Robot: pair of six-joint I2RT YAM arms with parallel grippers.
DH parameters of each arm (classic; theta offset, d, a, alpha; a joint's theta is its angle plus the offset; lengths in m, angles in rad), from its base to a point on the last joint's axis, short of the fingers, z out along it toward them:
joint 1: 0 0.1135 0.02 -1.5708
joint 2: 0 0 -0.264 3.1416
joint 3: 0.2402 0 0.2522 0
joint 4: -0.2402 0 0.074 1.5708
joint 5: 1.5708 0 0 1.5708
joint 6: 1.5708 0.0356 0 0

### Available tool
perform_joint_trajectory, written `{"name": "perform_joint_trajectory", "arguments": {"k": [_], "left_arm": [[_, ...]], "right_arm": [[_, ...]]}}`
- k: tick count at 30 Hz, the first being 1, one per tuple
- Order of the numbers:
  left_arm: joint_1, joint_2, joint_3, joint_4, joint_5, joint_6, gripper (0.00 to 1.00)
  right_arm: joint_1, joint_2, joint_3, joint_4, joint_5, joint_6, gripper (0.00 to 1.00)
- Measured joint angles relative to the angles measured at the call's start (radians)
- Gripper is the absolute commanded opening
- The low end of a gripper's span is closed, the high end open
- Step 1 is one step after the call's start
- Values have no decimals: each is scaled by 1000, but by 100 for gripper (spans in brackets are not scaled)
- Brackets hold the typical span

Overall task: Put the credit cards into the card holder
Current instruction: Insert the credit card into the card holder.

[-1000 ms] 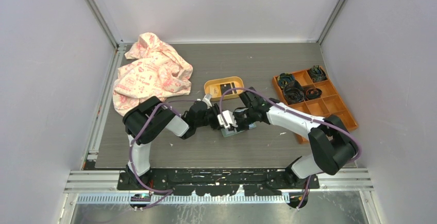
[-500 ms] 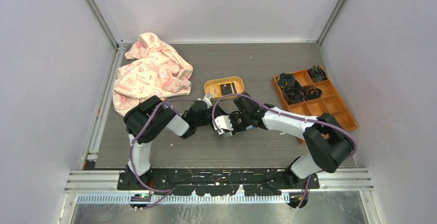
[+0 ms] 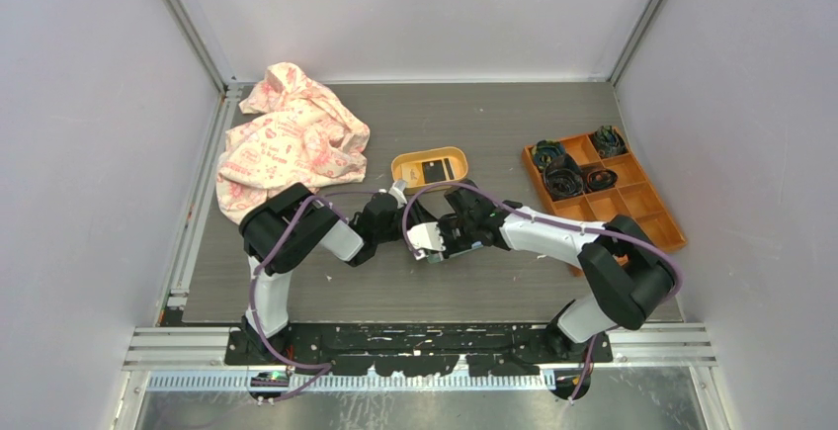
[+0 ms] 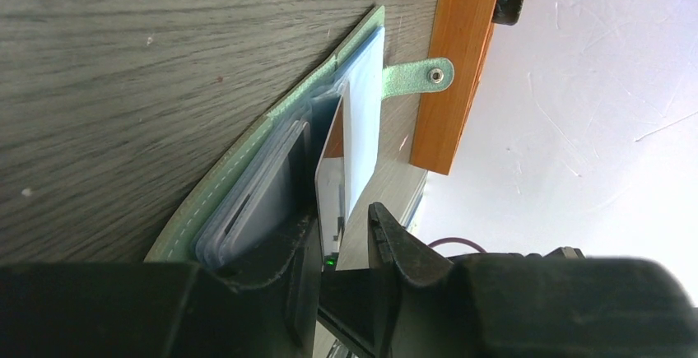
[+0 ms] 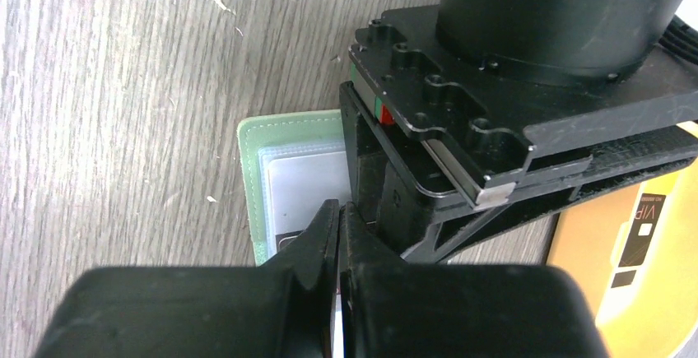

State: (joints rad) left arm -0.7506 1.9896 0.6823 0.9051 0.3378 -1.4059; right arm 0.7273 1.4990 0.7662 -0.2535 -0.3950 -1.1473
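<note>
The sage-green card holder [image 4: 247, 179] lies open on the table, its greyish slots up and its snap tab [image 4: 420, 76] sticking out. My left gripper [image 4: 342, 216] stands open over its near end, one finger [image 4: 284, 247] pressing on the slots. A white credit card [image 4: 331, 179] stands on edge in that gap, beside the pressing finger. My right gripper [image 5: 339, 210] is shut on this card, right above the card holder [image 5: 251, 181]. From above, both grippers [image 3: 403, 224] [image 3: 442, 237] meet mid-table and hide most of the holder. A black credit card [image 3: 434, 170] lies in the tray.
A yellow-orange oval tray [image 3: 400, 166] sits just behind the grippers. An orange compartment box [image 3: 637, 201] with dark items stands at the right. A pink patterned cloth [image 3: 287, 138] is heaped at the back left.
My right gripper has moved left with the white card, closing up to the left gripper over the card holder. The left arm has stayed put.
</note>
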Motion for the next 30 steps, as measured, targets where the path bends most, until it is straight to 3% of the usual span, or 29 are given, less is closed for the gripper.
{"name": "perform_joint_trajectory", "arguments": {"k": [24,30], "left_arm": [[7,7,2,14,-1,0,28],[8,7,2,16,0,0,28]], "right_arm": [[-163,0,0,-33,37,-27,5],[-189,-8,0,-44,-33,4,5]]}}
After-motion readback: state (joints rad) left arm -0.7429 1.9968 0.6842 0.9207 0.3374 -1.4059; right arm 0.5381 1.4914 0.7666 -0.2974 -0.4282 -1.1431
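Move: The card being inserted, in the right-hand page of the open card holder, lies about 6 cm to the right hand's right, 3 cm ahead and 1 cm below. The holder's middle is 4 cm to this hand's right and 3 cm ahead; the yellow tray is some 18 cm ahead and 3 cm left. From the left hand, the card is around 3 cm right, 1 cm ahead and 1 cm below. Rightward and forward, some 5 cm across and nearly 4 cm out, the right hand sweeps its shut fingers from beside the left gripper over the card, in the direction of the pocket, staying low and turning about 10 degrees clockwise; last it eases back left a little. The left hand stays at the card's left edge, fingers still partly open around it. ##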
